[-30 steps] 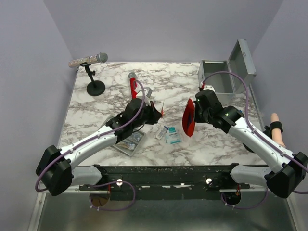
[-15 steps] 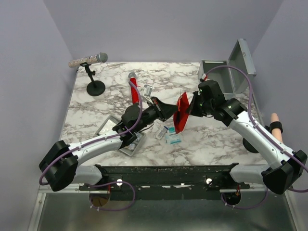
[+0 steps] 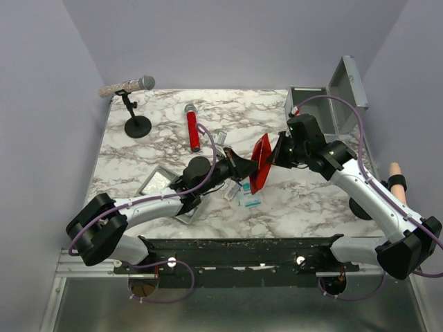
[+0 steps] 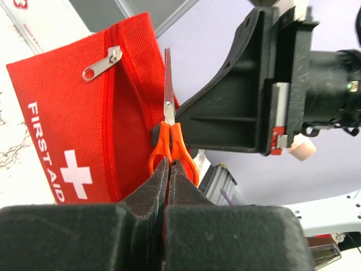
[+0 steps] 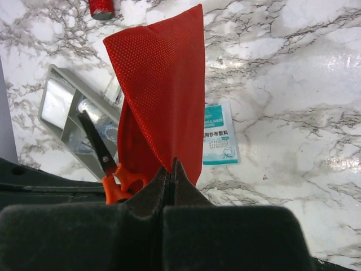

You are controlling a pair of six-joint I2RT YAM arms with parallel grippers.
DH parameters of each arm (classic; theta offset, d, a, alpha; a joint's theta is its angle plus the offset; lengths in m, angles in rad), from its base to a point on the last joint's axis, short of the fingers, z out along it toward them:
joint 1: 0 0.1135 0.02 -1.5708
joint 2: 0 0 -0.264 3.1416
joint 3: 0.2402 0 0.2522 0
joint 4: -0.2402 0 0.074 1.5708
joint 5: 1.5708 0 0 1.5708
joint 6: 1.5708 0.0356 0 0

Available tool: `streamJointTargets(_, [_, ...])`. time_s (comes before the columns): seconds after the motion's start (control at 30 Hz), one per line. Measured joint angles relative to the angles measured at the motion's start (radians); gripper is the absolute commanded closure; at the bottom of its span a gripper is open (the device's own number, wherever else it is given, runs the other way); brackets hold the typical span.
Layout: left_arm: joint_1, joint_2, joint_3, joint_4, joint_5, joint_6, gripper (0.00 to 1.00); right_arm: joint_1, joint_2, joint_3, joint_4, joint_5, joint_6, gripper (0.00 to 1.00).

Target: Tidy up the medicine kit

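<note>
My left gripper (image 4: 169, 169) is shut on the orange handles of a small pair of scissors (image 4: 169, 141). Their blade points up along the zip edge of a red first aid pouch (image 4: 73, 113); whether the tip is inside I cannot tell. The pouch (image 5: 163, 84) hangs above the table from my right gripper (image 5: 171, 166), which is shut on its upper edge. The scissors (image 5: 115, 180) show just left of it. From above, the left gripper (image 3: 243, 166) and right gripper (image 3: 277, 158) meet at the pouch (image 3: 261, 162). The medicine kit (image 3: 349, 83) stands open at the back right.
A grey tray (image 3: 163, 183) with clear packets lies near the left arm, and gauze packets (image 3: 246, 197) lie under the pouch. A red tube (image 3: 192, 128) and a small bottle (image 3: 221, 136) are mid-table. A microphone stand (image 3: 137, 126) is at the back left.
The left gripper has carried the scissors rightward up to the pouch. The right gripper swung the pouch left and tilted it toward the scissors, then stayed about still.
</note>
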Motion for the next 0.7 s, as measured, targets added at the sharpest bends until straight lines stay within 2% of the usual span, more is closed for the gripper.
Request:
streamJointTargets(0.13, [0.0, 0.0, -0.018, -0.022, 0.0, 0.005, 0.98, 0.0, 0.0, 0.0, 0.0, -0.003, 0.0, 0.99])
streamJointTargets(0.27, [0.0, 0.001, -0.016, -0.073, 0.0, 0.014, 0.67, 0.0, 0.0, 0.0, 0.0, -0.005, -0.001, 0.99])
streamJointTargets(0.5, [0.0, -0.026, 0.008, -0.221, -0.01, 0.066, 0.34, -0.001, -0.004, 0.008, -0.002, -0.005, -0.008, 0.99])
streamJointTargets(0.57, [-0.001, -0.06, 0.012, -0.271, -0.024, 0.085, 0.28, -0.001, -0.007, 0.01, -0.003, -0.004, -0.012, 0.99])
streamJointTargets(0.7, [0.0, -0.156, 0.029, -0.362, -0.055, 0.119, 0.25, -0.006, -0.011, 0.01, -0.003, 0.009, -0.023, 0.99])
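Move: The left hand, shut on the scissors, is right at the mouth of the first aid pouch, whose middle lies about 3 cm to its right, 2 cm ahead and 6 cm below. On the table some 24 cm beneath this hand is the gauze packet, with a small clear packet about 8 cm to the left and 3 cm ahead of the hand. From the right hand, which holds the pouch, the pouch's middle is level fore-and-aft, 3 cm left and 5 cm below. Down goes the left hand, about 4 cm, tipping its fingertips some 10 degrees lower to bring the scissors into the pouch's mouth. Its fingers start opening partway through the descent and spread to about three quarters, letting go of the scissors, before the hand turns back up and to the left, some 2.5 cm each way. The right hand keeps its pinch on the pouch and holds it practically still. ##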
